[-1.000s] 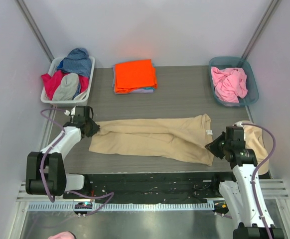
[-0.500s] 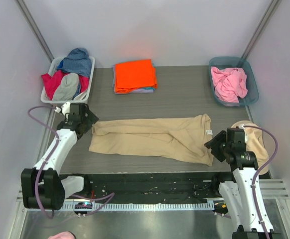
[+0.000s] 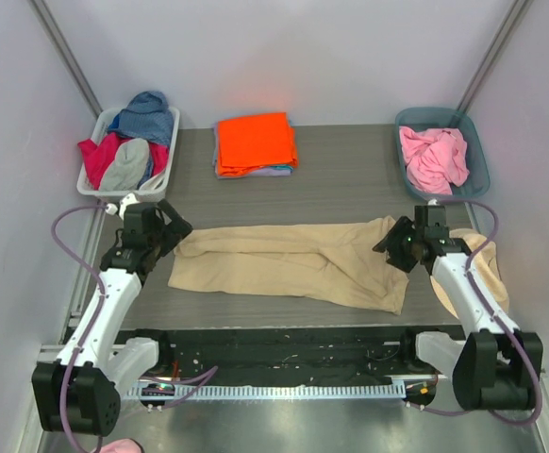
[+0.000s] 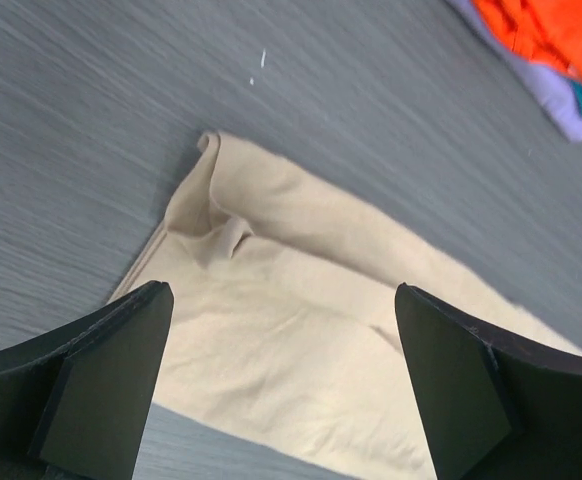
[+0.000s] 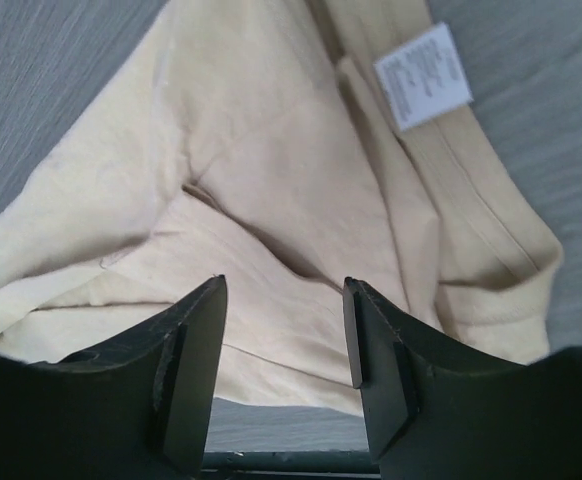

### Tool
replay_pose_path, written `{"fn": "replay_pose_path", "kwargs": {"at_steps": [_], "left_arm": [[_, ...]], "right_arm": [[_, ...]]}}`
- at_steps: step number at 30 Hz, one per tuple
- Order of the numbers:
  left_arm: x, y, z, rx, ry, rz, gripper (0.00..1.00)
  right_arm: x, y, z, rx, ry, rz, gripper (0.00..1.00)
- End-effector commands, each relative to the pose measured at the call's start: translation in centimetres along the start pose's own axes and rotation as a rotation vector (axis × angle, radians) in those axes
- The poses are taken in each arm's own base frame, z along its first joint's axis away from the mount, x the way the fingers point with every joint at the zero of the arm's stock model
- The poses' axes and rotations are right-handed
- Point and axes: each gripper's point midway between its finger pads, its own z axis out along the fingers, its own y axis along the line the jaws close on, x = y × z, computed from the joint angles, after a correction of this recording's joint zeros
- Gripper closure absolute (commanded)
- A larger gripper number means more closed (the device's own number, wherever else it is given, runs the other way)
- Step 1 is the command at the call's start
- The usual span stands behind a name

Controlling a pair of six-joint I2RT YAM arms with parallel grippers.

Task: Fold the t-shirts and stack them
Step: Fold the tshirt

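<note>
The tan t-shirt (image 3: 293,262) lies folded lengthwise across the middle of the table, its white label (image 5: 424,77) at the right end. My left gripper (image 3: 175,231) hovers open over the shirt's left end (image 4: 301,340), holding nothing. At the collar end my right gripper (image 3: 394,247) is open too, with cloth (image 5: 271,170) showing between and beyond its fingers but not pinched. A folded orange t-shirt (image 3: 255,142) tops a stack at the back, with a lavender one (image 4: 546,95) under it. A pink t-shirt (image 3: 432,159) lies crumpled in a bin.
A white basket (image 3: 114,194) of mixed clothes stands at the back left. The teal bin (image 3: 478,151) sits at the back right. Another tan cloth (image 3: 490,274) hangs at the table's right edge under my right arm. A black rail (image 3: 284,349) runs along the near edge.
Both grippers have opened and let go of the tan shirt. My left gripper has risen. My right gripper has moved from the near right corner to the collar end.
</note>
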Motion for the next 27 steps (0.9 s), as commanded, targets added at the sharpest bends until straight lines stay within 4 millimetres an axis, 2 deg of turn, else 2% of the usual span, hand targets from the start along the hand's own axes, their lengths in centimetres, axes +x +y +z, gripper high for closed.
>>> {"fn": "replay_pose_path", "kwargs": {"at_steps": [1,3,7,9,10,11,12,13,14,15,16,17,18,19,20,21,22,24,26,27], "left_arm": [[0.8,-1.5,-0.5,0.115,0.012,0.047,0.01],[1.3,-1.8,-0.4,0.138,0.029,0.062,0.01],[1.2,-2.9,0.1,0.169,0.04,0.105,0.01],[1.9,-4.0,0.3,0.217,0.085,0.142,0.01],[1.6,-5.4,0.2,0.258,0.079,0.163,0.01],[2.0,-5.8,0.7,0.266,0.102,0.198,0.01],[2.3,-6.8,0.8,0.294,0.122,0.221,0.01],[1.8,-9.1,0.5,0.343,0.112,0.255,0.01],[2.9,-9.7,1.7,0.338,0.153,0.302,0.01],[3.9,-11.5,1.7,0.38,0.176,0.348,0.01],[3.2,-14.2,1.7,0.43,0.169,0.375,0.01],[4.8,-14.9,3.5,0.424,0.227,0.423,0.01],[5.1,-18.7,2.9,0.514,0.242,0.468,0.01],[5.8,-20.3,3.4,0.544,0.262,0.503,0.01],[8.3,-20.7,6.2,0.539,0.328,0.572,0.02],[8.3,-24.4,5.4,0.614,0.323,0.618,0.02],[9.7,-25.9,5.5,0.667,0.368,0.656,0.02],[13.2,-28.4,7.4,0.721,0.451,0.752,0.04],[15.7,-29.5,8.6,0.747,0.497,0.819,0.04],[17.8,-30.2,9.6,0.756,0.529,0.878,0.04]], "right_arm": [[-3.6,5.6,0.3,-0.117,-0.097,-0.139,0.42],[-4.1,6.6,1.0,-0.098,-0.101,-0.163,0.43],[-2.7,9.1,1.6,-0.108,-0.078,-0.231,0.43],[-2.7,9.9,1.2,-0.115,-0.088,-0.235,0.44],[-3.4,9.7,0.9,-0.093,-0.127,-0.231,0.44],[-3.8,9.8,0.5,-0.092,-0.149,-0.228,0.44],[-4.5,9.8,-0.8,-0.092,-0.192,-0.215,0.44],[-5.2,9.5,-1.6,-0.076,-0.236,-0.207,0.44],[-6.0,9.7,-2.7,-0.08,-0.275,-0.197,0.43],[-6.3,9.7,-4.2,-0.094,-0.307,-0.188,0.43],[-6.9,9.6,-5.3,-0.087,-0.346,-0.178,0.43],[-7.1,9.4,-6.3,-0.084,-0.356,-0.173,0.43],[-7.2,9.5,-7.8,-0.105,-0.384,-0.163,0.43],[-7.4,9.4,-8.6,-0.108,-0.399,-0.153,0.43],[-7.4,9.2,-9.3,-0.108,-0.403,-0.149,0.43],[-7.3,9.2,-10.0,-0.12,-0.412,-0.141,0.43],[-7.2,9.3,-11.0,-0.14,-0.424,-0.136,0.43],[-6.8,9.2,-11.8,-0.157,-0.412,-0.132,0.43],[-6.3,9.3,-12.6,-0.179,-0.403,-0.13,0.43],[-6.1,9.2,-12.8,-0.181,-0.399,-0.128,0.43]]}}
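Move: The spread tan t-shirt's middle is about 29 cm right of the left hand, 9 cm nearer the bases and some 11 cm below. From that hand, the orange stack sits roughly 18 cm right and 26 cm ahead, the white basket 17 cm left and 24 cm ahead. For the right hand, the shirt's middle lies 27 cm left, 3 cm back and 6 cm down; its far right corner is 10 cm straight ahead. Touching nothing that can be seen, the open left hand dips slightly, then swings fast about 28 cm right and 15 cm forward past the shirt's far edge, towards the orange stack's near right corner, turning nearly 60 degrees clockwise. The right hand, still part-open, slides about 6 cm forward and left over the shirt's right end, then backs off and rises to some 17 cm higher, fingers tipping up. ##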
